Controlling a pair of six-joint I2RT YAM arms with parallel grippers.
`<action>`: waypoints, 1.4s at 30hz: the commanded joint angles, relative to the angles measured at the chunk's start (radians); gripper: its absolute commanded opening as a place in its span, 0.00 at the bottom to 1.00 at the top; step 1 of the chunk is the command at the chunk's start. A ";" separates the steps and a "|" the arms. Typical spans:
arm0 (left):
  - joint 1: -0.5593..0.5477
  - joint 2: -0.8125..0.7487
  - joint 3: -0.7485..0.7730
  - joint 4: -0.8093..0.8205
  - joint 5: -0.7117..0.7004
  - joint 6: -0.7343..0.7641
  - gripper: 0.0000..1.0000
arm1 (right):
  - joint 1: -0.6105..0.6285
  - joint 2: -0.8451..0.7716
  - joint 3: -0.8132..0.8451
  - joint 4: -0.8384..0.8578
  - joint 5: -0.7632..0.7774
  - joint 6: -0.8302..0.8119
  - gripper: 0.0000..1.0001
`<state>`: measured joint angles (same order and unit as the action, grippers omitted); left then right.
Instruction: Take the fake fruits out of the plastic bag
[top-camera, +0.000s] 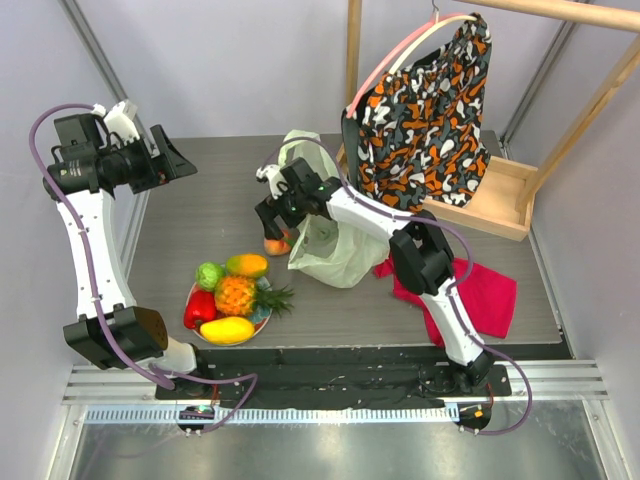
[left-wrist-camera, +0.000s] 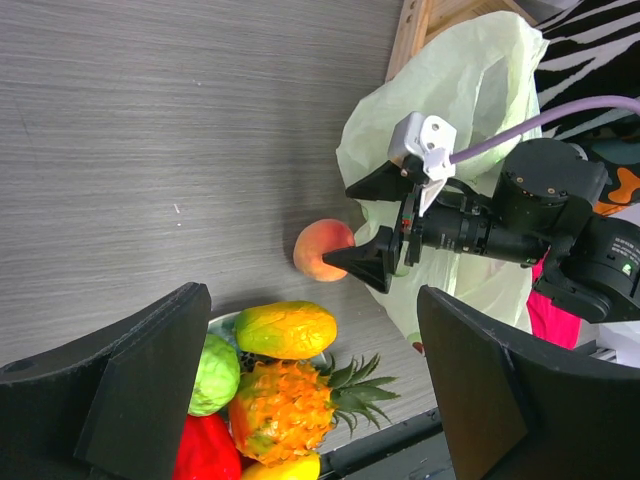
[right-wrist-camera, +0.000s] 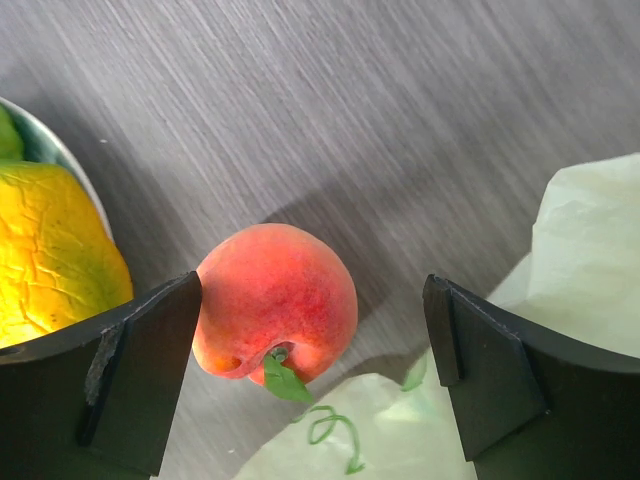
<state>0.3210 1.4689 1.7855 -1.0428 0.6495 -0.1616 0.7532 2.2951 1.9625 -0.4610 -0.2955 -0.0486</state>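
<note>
A pink-orange peach (top-camera: 276, 245) (right-wrist-camera: 275, 300) lies on the grey table just left of the pale yellow-green plastic bag (top-camera: 335, 250) (left-wrist-camera: 440, 90). Over the peach hovers my right gripper (top-camera: 275, 222) (right-wrist-camera: 312, 300), open, with a finger on each side; its left finger is close to the fruit. On a round plate (top-camera: 192, 292) sit an orange pineapple (top-camera: 237, 295), a green round fruit (top-camera: 209, 276), two mangoes (top-camera: 247, 265) (top-camera: 227, 330) and a red piece (top-camera: 199, 310). My left gripper (top-camera: 185, 160) (left-wrist-camera: 312, 330) is raised at the far left, open and empty.
A red cloth (top-camera: 480, 295) lies right of the bag, under the right arm. At the back right an orange-black-white patterned garment (top-camera: 425, 110) hangs from a wooden rack (top-camera: 500, 195). The plate is near the table's front edge.
</note>
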 joint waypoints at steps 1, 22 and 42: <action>0.004 -0.024 0.006 0.047 0.025 -0.012 0.89 | 0.008 -0.017 0.039 -0.051 0.076 -0.112 1.00; 0.004 -0.044 -0.005 0.052 0.032 -0.012 0.89 | 0.035 -0.026 0.001 -0.128 -0.106 -0.145 0.69; 0.006 -0.067 0.026 0.066 0.012 -0.021 0.89 | 0.193 -0.181 0.122 -0.057 -0.367 -0.086 0.56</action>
<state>0.3210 1.4498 1.7813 -1.0275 0.6556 -0.1757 0.8696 2.1502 2.0193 -0.5560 -0.5983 -0.1398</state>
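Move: The peach lies on the table about 5 cm back from the right hand, 1 cm to its right and 4 cm below. From this hand, the yellow mango at the plate's far rim is some 10 cm back and 7 cm left, the pineapple 17 cm back and 8 cm left, both 3 to 4 cm lower. The plastic bag's middle stands 14 cm right and 4 cm back. From the left hand, the peach is roughly 21 cm right, level in reach, 28 cm below. The peach is pinched between the right hand's two fingers: the open hand draws back about 5 cm while dipping onto it, and closes around it. Then the hand lifts it steeply, some 14 cm, carrying it back and left past the bag's open side towards the plate, the wrist turning counter-clockwise about 20 degrees in all. ##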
